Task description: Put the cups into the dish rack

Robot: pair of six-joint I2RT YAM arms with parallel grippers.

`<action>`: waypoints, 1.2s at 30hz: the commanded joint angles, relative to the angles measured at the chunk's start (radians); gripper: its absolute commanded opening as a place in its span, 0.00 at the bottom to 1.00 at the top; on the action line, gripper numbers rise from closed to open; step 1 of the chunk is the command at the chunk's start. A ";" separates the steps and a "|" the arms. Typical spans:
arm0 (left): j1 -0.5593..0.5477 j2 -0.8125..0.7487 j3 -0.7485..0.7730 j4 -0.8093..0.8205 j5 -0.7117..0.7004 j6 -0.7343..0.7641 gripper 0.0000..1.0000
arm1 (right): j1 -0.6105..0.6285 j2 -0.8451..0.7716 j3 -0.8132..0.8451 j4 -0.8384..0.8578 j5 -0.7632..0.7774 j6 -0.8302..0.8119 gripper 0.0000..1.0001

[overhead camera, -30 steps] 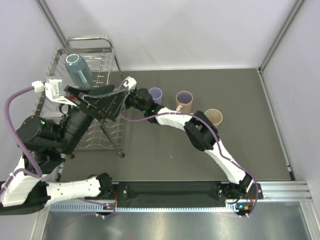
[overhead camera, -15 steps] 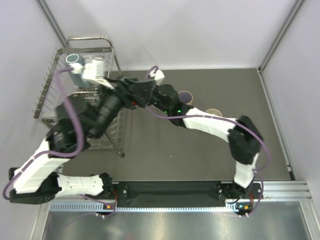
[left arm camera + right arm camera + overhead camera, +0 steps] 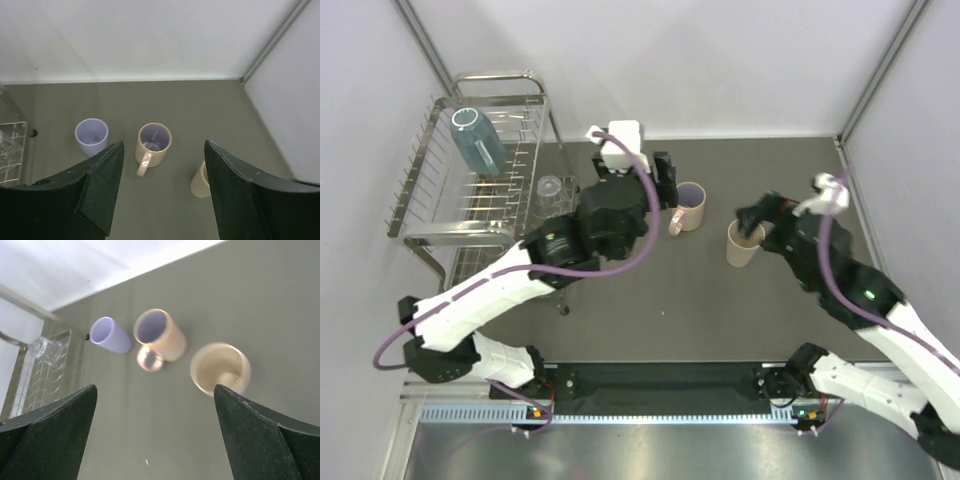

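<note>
The dish rack (image 3: 430, 180) stands at the left and holds a teal-blue cup (image 3: 477, 138) and a clear glass (image 3: 552, 190). On the table stand the pink handled mug (image 3: 690, 205) and the beige tumbler (image 3: 745, 243). My left arm hides the lavender tumbler in the top view. It shows in the left wrist view (image 3: 91, 136) beside the mug (image 3: 154, 144) and the beige tumbler (image 3: 200, 181). My left gripper (image 3: 665, 180) is open and empty, above and left of the mug. My right gripper (image 3: 760, 215) is open and empty, above the beige tumbler (image 3: 220, 369).
The rack's corner shows in the left wrist view (image 3: 10, 150) and in the right wrist view (image 3: 35, 375). White walls bound the table at the back and on both sides. The right wall's corner post (image 3: 880, 70) rises at the back right.
My left arm swung from over the rack rightward to the cups. My right arm pulled back from beside the rack to above the beige tumbler. The clear glass now shows in the rack.
</note>
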 commanded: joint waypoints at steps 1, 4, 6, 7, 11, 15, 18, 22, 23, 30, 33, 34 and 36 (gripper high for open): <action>0.020 0.080 0.023 -0.018 -0.124 0.013 0.70 | -0.007 -0.145 0.001 -0.402 0.103 0.118 1.00; 0.069 0.140 0.023 -0.055 -0.086 -0.053 0.70 | -0.007 -0.244 0.021 -0.478 0.048 0.142 1.00; 0.115 0.169 0.025 -0.087 -0.067 -0.108 0.69 | -0.008 -0.273 0.044 -0.535 0.019 0.151 1.00; 0.130 0.198 0.023 -0.092 -0.047 -0.119 0.69 | -0.007 -0.278 0.065 -0.552 0.001 0.152 1.00; 0.184 0.289 0.049 -0.115 -0.058 -0.147 0.68 | -0.007 -0.279 0.113 -0.639 -0.030 0.139 1.00; 0.185 0.373 0.054 -0.136 -0.153 -0.194 0.70 | -0.007 -0.278 0.143 -0.673 -0.050 0.141 1.00; 0.185 0.418 0.063 -0.167 -0.217 -0.252 0.72 | -0.007 -0.282 0.151 -0.681 -0.058 0.144 1.00; 0.185 0.458 0.063 -0.185 -0.277 -0.275 0.74 | -0.007 -0.284 0.146 -0.688 -0.079 0.145 1.00; 0.189 0.462 0.066 -0.188 -0.282 -0.271 0.74 | -0.007 -0.285 0.143 -0.690 -0.082 0.147 1.00; 0.199 0.542 0.109 -0.190 -0.285 -0.259 0.74 | -0.007 -0.310 0.120 -0.691 -0.115 0.152 1.00; 0.210 0.573 0.120 -0.190 -0.256 -0.278 0.73 | -0.007 -0.319 0.123 -0.694 -0.119 0.145 1.00; 0.210 0.581 0.124 -0.190 -0.262 -0.282 0.73 | -0.007 -0.321 0.123 -0.697 -0.119 0.144 1.00; 0.210 0.611 0.141 -0.199 -0.270 -0.303 0.73 | -0.007 -0.330 0.125 -0.705 -0.121 0.142 1.00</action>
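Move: The purple cup stands about 19 cm ahead of the left hand, 5 cm to its left and some 40 cm below. From that hand, the pink mug is 14 cm ahead and 8 cm right, the beige cup 3 cm ahead and 21 cm right, and the clear glass in the rack 19 cm ahead and 25 cm left. From the right hand the purple cup lies roughly 20 cm ahead, 21 cm left and 27 cm below. Down and forward, the left hand sinks about 20 cm towards the purple cup while reaching some 13 cm out, most of the reach coming early. Its wrist swings nearly 30 degrees counter-clockwise, rolls left side up and tips down; the fingers stay open and touch nothing. The right hand, open and empty, backs off and swings right, away from the cups. ##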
